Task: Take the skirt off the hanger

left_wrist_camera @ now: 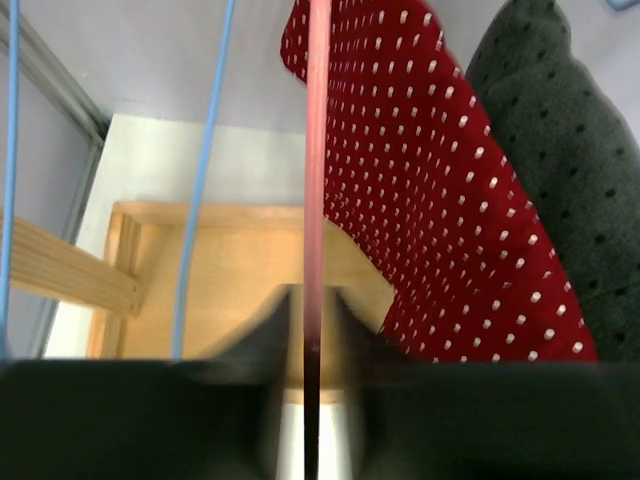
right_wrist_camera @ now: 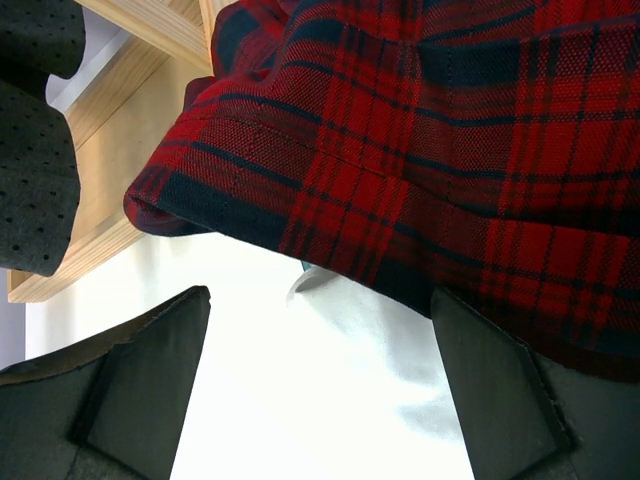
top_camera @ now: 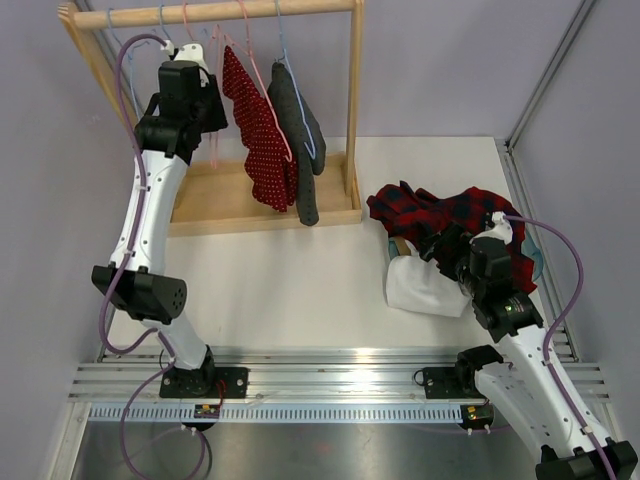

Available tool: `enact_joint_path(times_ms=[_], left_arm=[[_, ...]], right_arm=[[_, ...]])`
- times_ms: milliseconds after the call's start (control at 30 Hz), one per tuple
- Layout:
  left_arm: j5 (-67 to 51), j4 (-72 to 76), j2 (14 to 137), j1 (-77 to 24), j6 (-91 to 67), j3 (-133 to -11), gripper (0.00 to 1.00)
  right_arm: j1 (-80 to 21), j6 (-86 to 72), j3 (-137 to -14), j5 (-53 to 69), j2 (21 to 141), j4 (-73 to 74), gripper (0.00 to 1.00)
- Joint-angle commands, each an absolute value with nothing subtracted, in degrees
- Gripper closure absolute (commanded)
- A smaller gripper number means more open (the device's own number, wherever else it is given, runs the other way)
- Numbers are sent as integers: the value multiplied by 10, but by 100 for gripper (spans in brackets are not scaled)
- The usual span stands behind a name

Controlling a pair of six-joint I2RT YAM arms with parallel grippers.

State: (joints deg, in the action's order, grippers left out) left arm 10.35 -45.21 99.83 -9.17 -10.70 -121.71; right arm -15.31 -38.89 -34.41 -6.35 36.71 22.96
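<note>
The red skirt with white dots (top_camera: 262,140) hangs on a pink hanger on the wooden rack (top_camera: 352,100). In the left wrist view the skirt (left_wrist_camera: 430,180) is to the right of my fingers. My left gripper (top_camera: 212,105) is raised at the rack, just left of the skirt. Its jaws (left_wrist_camera: 310,330) are partly open around a thin pink hanger wire (left_wrist_camera: 318,150) that runs straight up between them. I cannot tell whether this wire belongs to the skirt's hanger. My right gripper (top_camera: 437,245) is open and empty (right_wrist_camera: 320,400), low over a white cloth (right_wrist_camera: 330,380).
A dark grey dotted garment (top_camera: 298,140) hangs right of the skirt on a blue hanger. Blue hanger wires (left_wrist_camera: 205,150) hang left of my left gripper. A red plaid garment (top_camera: 450,210) and the white cloth (top_camera: 420,285) lie piled at the right. The rack's wooden base (top_camera: 220,195) sits behind.
</note>
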Motion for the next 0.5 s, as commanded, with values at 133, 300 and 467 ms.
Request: enact_joint_path(times_ms=[133, 300, 467], left_arm=[[75, -478, 921, -94, -113, -1214, 26], [70, -484, 896, -121, -119, -1219, 24], [81, -470, 896, -184, -121, -1226, 23]], right_arm=[[-152, -379, -351, -42, 366, 238, 1], [-152, -377, -348, -38, 361, 243, 0], [-152, -378, -345, -35, 360, 245, 1]])
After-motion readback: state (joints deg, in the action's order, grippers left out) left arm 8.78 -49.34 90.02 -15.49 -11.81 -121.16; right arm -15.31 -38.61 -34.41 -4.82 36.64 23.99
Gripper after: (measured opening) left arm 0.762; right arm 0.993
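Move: The next hanger, the pink one carrying the red polka-dot skirt, has its middle about 8 cm to the left hand's right, 1 cm ahead and at hand height. The skirt hangs 8 cm right, 4 cm ahead and 7 below; the grey dotted garment is about 14 cm right, 3 ahead and 6 below. An empty blue hanger is some 5 cm left and 3 ahead. From the right hand, the skirted pink hanger lies about 23 cm ahead, 31 left and 20 above. Spread the left fingers wide, from about a quarter to three quarters open, and draw the gripper back off the empty pink hanger's wire by about 7 cm. After the first bit of backing, lift it some 5 cm and, late on, sweep about 4 cm right towards the polka-dot skirt's side, tipping the fingers slightly up and turning them slightly clockwise. ##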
